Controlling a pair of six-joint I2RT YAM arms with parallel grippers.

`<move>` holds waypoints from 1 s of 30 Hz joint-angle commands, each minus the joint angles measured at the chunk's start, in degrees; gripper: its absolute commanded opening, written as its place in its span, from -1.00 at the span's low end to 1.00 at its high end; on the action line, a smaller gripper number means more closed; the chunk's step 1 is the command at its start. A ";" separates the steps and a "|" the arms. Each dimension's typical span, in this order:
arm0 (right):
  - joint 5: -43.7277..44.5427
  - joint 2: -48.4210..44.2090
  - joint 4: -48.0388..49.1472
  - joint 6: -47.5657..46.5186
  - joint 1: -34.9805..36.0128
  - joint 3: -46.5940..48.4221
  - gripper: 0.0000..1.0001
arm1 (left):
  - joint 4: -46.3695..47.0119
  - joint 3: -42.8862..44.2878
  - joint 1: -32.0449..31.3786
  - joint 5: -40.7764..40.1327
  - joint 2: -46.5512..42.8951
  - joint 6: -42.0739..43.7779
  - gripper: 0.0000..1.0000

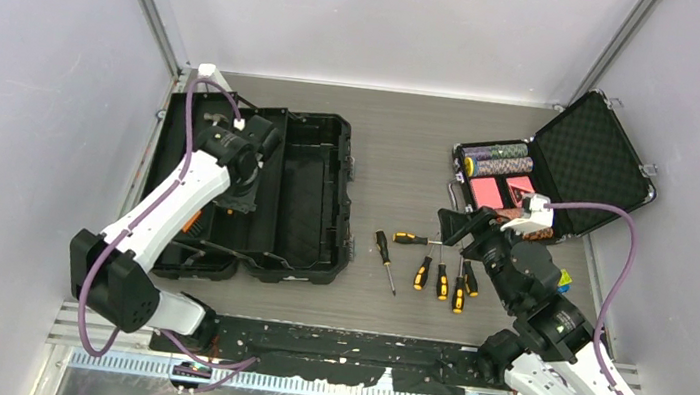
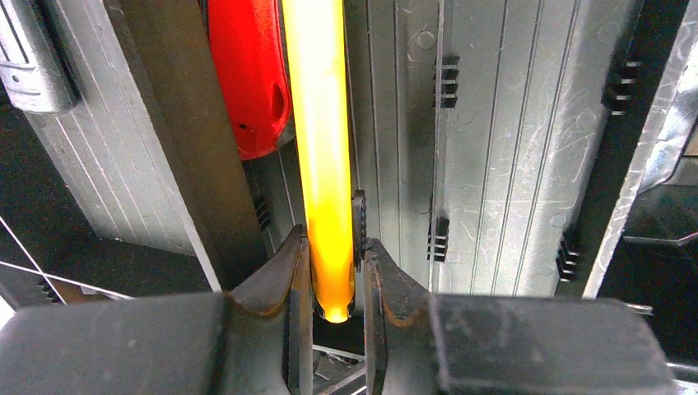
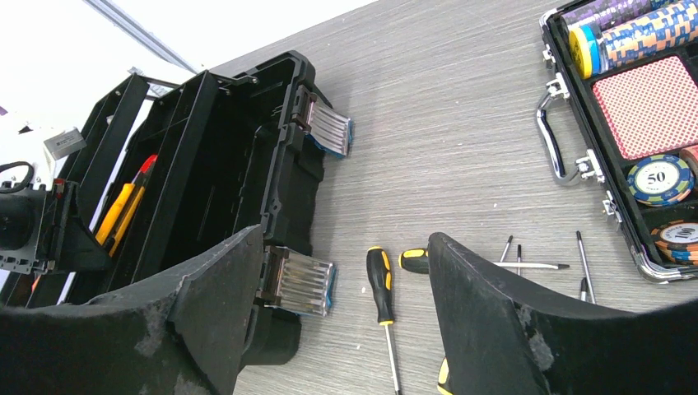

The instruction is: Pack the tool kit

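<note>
The black toolbox (image 1: 311,193) lies open at the left of the table, its blue-edged latches (image 3: 306,282) facing the loose tools. My left gripper (image 1: 240,192) is down inside its left half. In the left wrist view that gripper (image 2: 337,276) is shut on the end of a long yellow translucent tool handle (image 2: 321,140), which lies beside a red handle (image 2: 251,78). Several orange-black screwdrivers (image 1: 443,279) lie on the table right of the box. My right gripper (image 1: 453,225) hovers over them, open (image 3: 346,240), holding nothing. One screwdriver (image 3: 379,284) shows between its fingers.
A smaller foam-lined case (image 1: 583,156) stands open at the back right, with poker chips (image 3: 659,179) and red card decks inside. Its chrome handle (image 3: 550,136) faces the screwdrivers. Grey walls close in both sides and the back.
</note>
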 commanded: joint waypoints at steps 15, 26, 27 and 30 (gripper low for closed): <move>0.92 1.03 0.70 -1.24 -0.19 0.88 0.58 | 0.89 -1.63 0.28 2.11 -8.93 0.49 0.12; -6.59 10.62 -1.65 -4.77 -0.18 3.70 0.53 | 9.40 -2.63 0.27 10.81 -19.55 0.75 0.15; -7.50 11.91 -1.92 -5.04 -0.18 4.27 0.52 | 10.90 -2.95 0.30 11.22 -21.59 0.76 0.22; -12.11 19.12 -2.95 -6.46 -0.20 5.46 0.46 | 16.15 -5.05 0.29 12.14 -27.23 1.17 0.49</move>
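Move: The left hand holds the yellow utility knife by its near end, low in the open box's tray; the knife's middle is about 5 cm ahead and 1 cm below. The red cutter lies roughly 10 cm ahead, 2 cm left, the hex keys some 6 cm left, 2 cm back. From the right hand, the screwdriver nearest the box is about 10 cm left, level fore and aft, 23 cm down; the crosswise screwdriver is 2 cm left, 6 cm ahead. Barely shifting at first, the left hand opens its fingers and lets go of the knife, then climbs about 6 cm out of the tray, easing right and slightly back as the wrist tilts nearly 30 degrees. Late on, the empty, open right hand sinks about 5 cm and drifts left towards the screwdriver nearest the box, its fingers tipping down a little. ##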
